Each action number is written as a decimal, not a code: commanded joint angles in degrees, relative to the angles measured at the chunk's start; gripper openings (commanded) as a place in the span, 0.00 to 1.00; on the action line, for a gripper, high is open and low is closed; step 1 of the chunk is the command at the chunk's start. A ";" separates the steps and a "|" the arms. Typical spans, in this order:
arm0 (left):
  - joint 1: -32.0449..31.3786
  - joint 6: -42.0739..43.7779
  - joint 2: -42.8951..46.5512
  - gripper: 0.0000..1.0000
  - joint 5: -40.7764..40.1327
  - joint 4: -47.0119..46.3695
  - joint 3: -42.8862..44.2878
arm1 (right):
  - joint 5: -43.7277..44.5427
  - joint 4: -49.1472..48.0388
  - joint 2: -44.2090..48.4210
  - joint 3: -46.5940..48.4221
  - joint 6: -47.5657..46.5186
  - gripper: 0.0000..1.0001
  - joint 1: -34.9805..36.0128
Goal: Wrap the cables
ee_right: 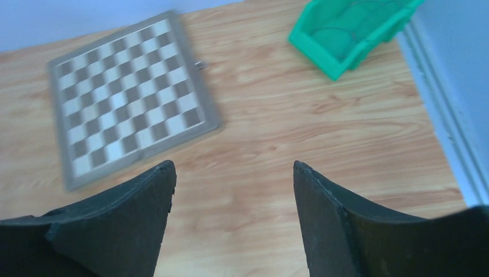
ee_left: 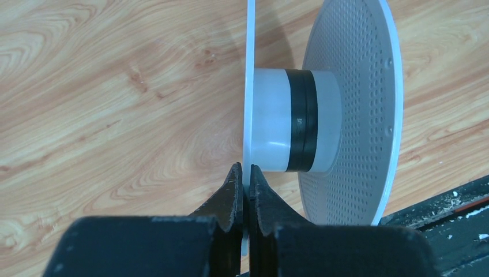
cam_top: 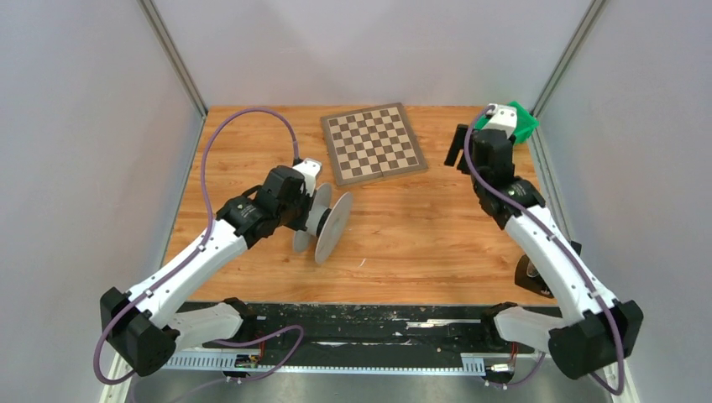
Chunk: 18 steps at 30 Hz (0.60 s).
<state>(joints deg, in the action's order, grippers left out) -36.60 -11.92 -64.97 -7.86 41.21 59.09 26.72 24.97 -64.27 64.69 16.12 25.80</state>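
Note:
A grey spool (cam_top: 332,225) stands on edge on the wooden table, with two round flanges and a white hub (ee_left: 271,121) bearing a black band. My left gripper (ee_left: 243,168) is shut on the rim of the thin near flange, which runs straight up between the fingers. From above, the left gripper (cam_top: 309,220) sits on the spool's left side. My right gripper (ee_right: 233,164) hangs open over bare wood at the back right, nothing between its fingers; the top view shows that right gripper (cam_top: 458,147) beside the chessboard. The cables are out of view; only the arms' own purple leads show.
A folding chessboard (cam_top: 372,143) lies at the back middle, also the chessboard (ee_right: 130,95) ahead-left of the right fingers. A green bin (cam_top: 522,120) sits in the back right corner. A small dark object (cam_top: 531,277) stands by the right arm's forearm.

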 commanded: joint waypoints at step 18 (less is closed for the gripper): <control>0.13 0.23 8.12 0.01 -2.21 -7.03 -2.89 | -1.54 -15.66 -50.67 35.69 21.56 0.53 -30.97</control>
<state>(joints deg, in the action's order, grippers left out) -36.60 -11.81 -57.65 -9.19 39.35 55.51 21.43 12.36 -109.54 91.83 30.46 -4.36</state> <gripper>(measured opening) 0.019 0.546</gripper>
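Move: The green bin with the cables is about 27 cm ahead of the open right hand, some 18 cm to its right and roughly 25 cm below it. The chessboard is about 22 cm ahead, 22 cm left and 27 cm down from that hand. For the left hand, the bin is some 37 cm ahead, 58 cm right and 14 cm lower, while the spool it holds has its core about 3 cm ahead, 6 cm right and 6 cm below. Nothing is touched by the right hand yet: it sweeps fast, some 20 cm forward and nearly as far right, sinking about 9 cm towards the green bin. Its wrist swings about 30 degrees clockwise and rolls its left side up a little, the fingers narrowing to about half open. The left fingers keep pinching the spool's flange, easing it up and slightly back and left, roughly 2 cm. ##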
